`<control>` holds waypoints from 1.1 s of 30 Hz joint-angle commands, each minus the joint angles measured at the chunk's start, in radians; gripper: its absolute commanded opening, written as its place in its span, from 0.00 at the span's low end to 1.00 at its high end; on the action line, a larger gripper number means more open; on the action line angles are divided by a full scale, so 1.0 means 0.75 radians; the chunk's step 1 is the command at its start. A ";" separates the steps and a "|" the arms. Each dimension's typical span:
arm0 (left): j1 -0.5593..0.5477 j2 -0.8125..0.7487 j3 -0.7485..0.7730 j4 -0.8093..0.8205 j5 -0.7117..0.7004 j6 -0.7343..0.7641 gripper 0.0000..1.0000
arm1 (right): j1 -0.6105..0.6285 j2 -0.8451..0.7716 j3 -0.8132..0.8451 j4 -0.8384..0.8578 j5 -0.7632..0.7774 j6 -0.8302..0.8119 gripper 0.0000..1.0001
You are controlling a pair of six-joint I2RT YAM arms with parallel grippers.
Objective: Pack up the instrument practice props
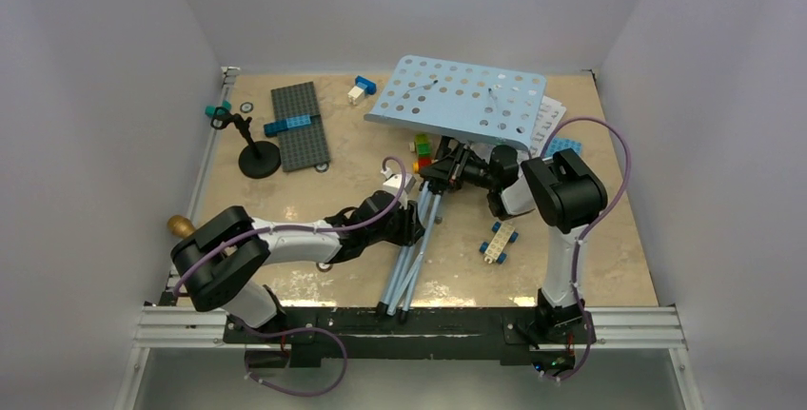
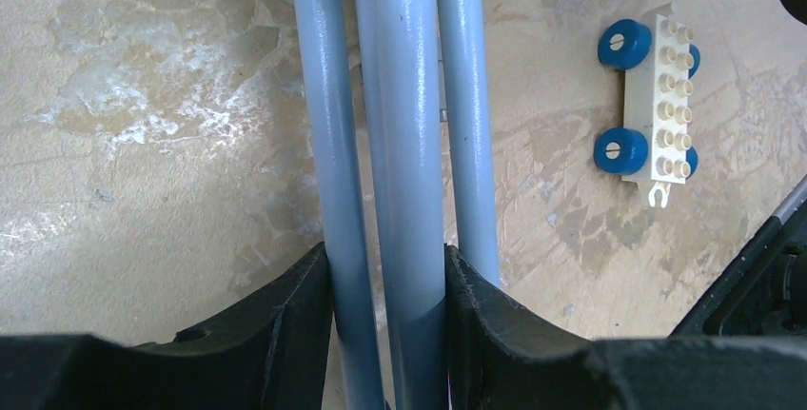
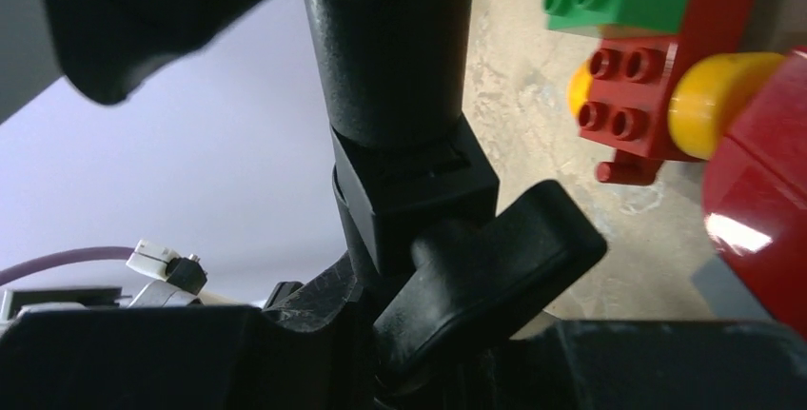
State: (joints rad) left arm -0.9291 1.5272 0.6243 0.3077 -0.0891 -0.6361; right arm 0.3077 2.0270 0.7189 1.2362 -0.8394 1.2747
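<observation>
The light-blue music stand lies tilted across the table, its perforated desk [image 1: 457, 101] raised at the back and its folded legs [image 1: 411, 263] pointing toward the near edge. My left gripper [image 1: 414, 223] [image 2: 385, 272] is shut on the legs' blue tubes [image 2: 409, 96], two of them pinched between its fingers. My right gripper [image 1: 447, 170] [image 3: 419, 324] is shut on the stand's black clamp knob [image 3: 495, 258] just under the desk. White sheet-music pages [image 1: 548, 123] stick out from beneath the desk's right end. The black mic stand [image 1: 257, 155] is upright at back left. The gold-brown microphone [image 1: 179, 227] lies by the left edge.
A grey baseplate [image 1: 301, 125] with a blue brick lies beside the mic stand. A blue baseplate [image 1: 563, 148] sits at right. A white wheeled brick [image 1: 498, 242] [image 2: 657, 96] lies right of the legs. Coloured bricks [image 1: 422, 151] [image 3: 657, 58] crowd under the desk. A white-and-blue brick [image 1: 361, 87] sits at the back.
</observation>
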 commanded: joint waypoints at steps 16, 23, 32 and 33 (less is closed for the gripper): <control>0.079 0.003 0.033 0.237 -0.134 0.072 0.00 | 0.019 -0.183 -0.117 -0.030 -0.082 0.045 0.62; 0.083 -0.005 0.021 0.236 -0.149 0.057 0.00 | 0.019 -0.329 -0.232 -0.293 -0.041 -0.136 0.70; 0.083 -0.029 0.004 0.274 -0.168 0.035 0.00 | 0.015 -0.533 -0.381 -0.607 0.054 -0.350 0.71; 0.083 -0.034 0.004 0.273 -0.174 0.028 0.00 | 0.015 -0.541 -0.387 -0.625 0.059 -0.363 0.71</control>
State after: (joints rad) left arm -0.9108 1.5490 0.6071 0.3206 -0.0395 -0.6052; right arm 0.2886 1.6791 0.4652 0.8318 -0.6582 1.1141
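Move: The two hands still share the folded music stand: the right one grips its black hub, the left one pinches the legs, with the hub about 10 cm ahead of it, 4 cm to its right and slightly higher. From the right hand the perforated tray's middle is some 18 cm ahead and 5 cm right at much the same height. Near the table, roughly 7 cm lower, the green-red brick car is 9 cm ahead and 4 cm left, the white brick car 12 cm back and 14 cm right. The right hand finishes lowering the hub end of the stand, sinking about 2.5 cm, then opens its fingers wide to let go and draws off to the right and back by some 5 cm towards the white brick car, its fingers tipping down and swinging about 10 degrees clockwise. The left hand keeps its pinch on the legs almost in place and sinks only about 1 cm, steadying the lower part of the stand. ##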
